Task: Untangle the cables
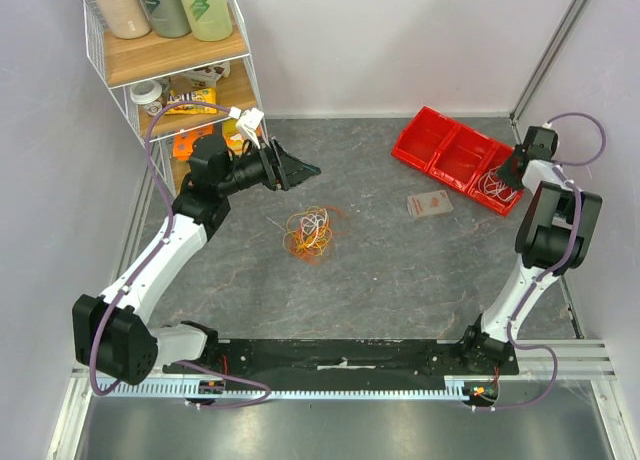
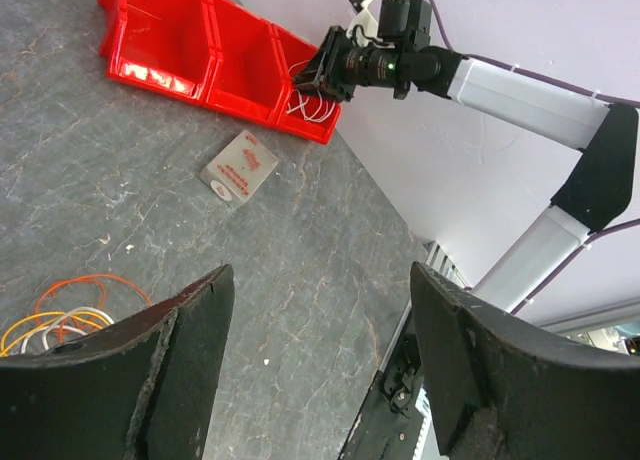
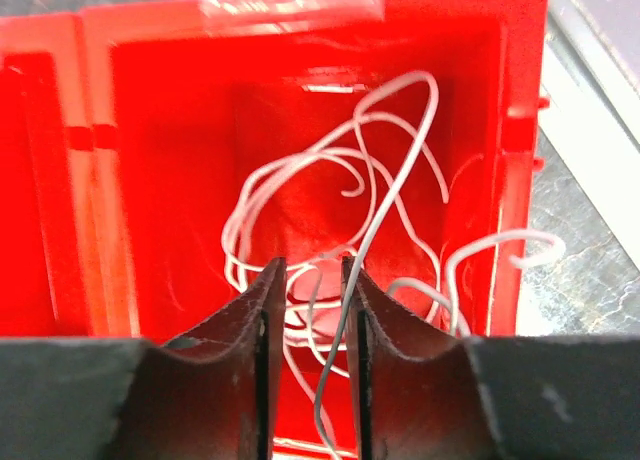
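Note:
A tangle of thin orange, yellow and white cables (image 1: 310, 233) lies mid-table; its edge shows as cables (image 2: 60, 317) at the lower left of the left wrist view. My left gripper (image 1: 305, 168) hovers behind and left of it, and this left gripper (image 2: 320, 280) is wide open and holds nothing. Loose white cables (image 3: 330, 180) lie in the rightmost compartment of the red bin (image 3: 90, 180). My right gripper (image 3: 314, 265) hangs over them, jaws a little apart, with one white strand running loosely through the gap. From above, the right gripper (image 1: 507, 175) is at that end of the red bin (image 1: 440, 140).
A wire shelf (image 1: 165, 55) with bottles and packets stands at the back left, close behind the left arm. A small box (image 1: 429, 204) lies flat in front of the bin. The bin's other compartments (image 2: 170, 40) look bare.

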Robot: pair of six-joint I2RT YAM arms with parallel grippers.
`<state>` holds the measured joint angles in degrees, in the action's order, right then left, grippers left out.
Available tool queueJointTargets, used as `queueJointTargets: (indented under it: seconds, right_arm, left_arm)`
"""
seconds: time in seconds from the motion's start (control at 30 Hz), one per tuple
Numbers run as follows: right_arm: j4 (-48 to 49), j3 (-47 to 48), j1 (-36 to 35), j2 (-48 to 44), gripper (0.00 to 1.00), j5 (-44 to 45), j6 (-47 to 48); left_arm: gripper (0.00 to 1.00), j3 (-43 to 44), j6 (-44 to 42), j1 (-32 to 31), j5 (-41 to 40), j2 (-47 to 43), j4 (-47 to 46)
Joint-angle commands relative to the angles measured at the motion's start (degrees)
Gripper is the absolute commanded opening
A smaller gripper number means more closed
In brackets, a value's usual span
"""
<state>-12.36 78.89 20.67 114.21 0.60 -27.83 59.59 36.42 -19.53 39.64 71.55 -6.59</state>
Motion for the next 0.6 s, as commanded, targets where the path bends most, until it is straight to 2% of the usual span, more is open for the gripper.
queueJointTargets:
  seconds: [0.0,0.13,0.33,0.43,0.57]
  right_arm:
    - [-4.9,8.0,-2.6,-3.2,0.42,5.2,2.6]
    - [-12.6,14.4,-5.5,-5.5,0.55,10.3,2.5]
    - [-18.9,16.2,-8.4,-11.2,0.71,17.6,2.2]
    - [-19.5,12.0,-11.9,-16.2,0.72,19.8,2.6]
    - [-11.2,-2.8,-23.2,-27.5,0.71,10.9,2.0]
  left_arm:
    - [0.77,-0.1,1.7,0.6,1.8,-0.4,-2.5]
    - [0.77,-0.3,2.0,0.6,2.0,-0.6,-2.8]
    - [0.77,-0.4,1.7,0.5,1.8,-0.5,-2.7]
    - [0.77,-0.3,1.3,0.5,1.1,-0.4,-2.3]
    - [0.75,-0.2,-0.1,0.6,-0.9,-0.2,-0.8]
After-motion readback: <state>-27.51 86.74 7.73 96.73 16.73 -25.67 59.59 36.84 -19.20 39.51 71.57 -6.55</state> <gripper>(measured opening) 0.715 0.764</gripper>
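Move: The white cables lie coiled in the tray's right compartment, just below the right hand, with their middle about 3 cm under its fingers and 2 cm ahead; one strand still runs up between the fingertips. The tray's middle compartment is some 9 cm left and 6 cm farther out, the clear box about 21 cm left and 6 cm back. The cable tangle waits roughly 57 cm left and 14 cm back. From the left hand, the white cables are around 56 cm right, 16 cm ahead and 30 cm down. The white cable is let go into the tray's right compartment as the right hand's already parting fingers spread wide and lift off it. The hand climbs about 16 cm, first edging forward, then easing back and drifting some 6 cm left over the tray, while it rolls roughly 15 degrees so that its left side dips. ##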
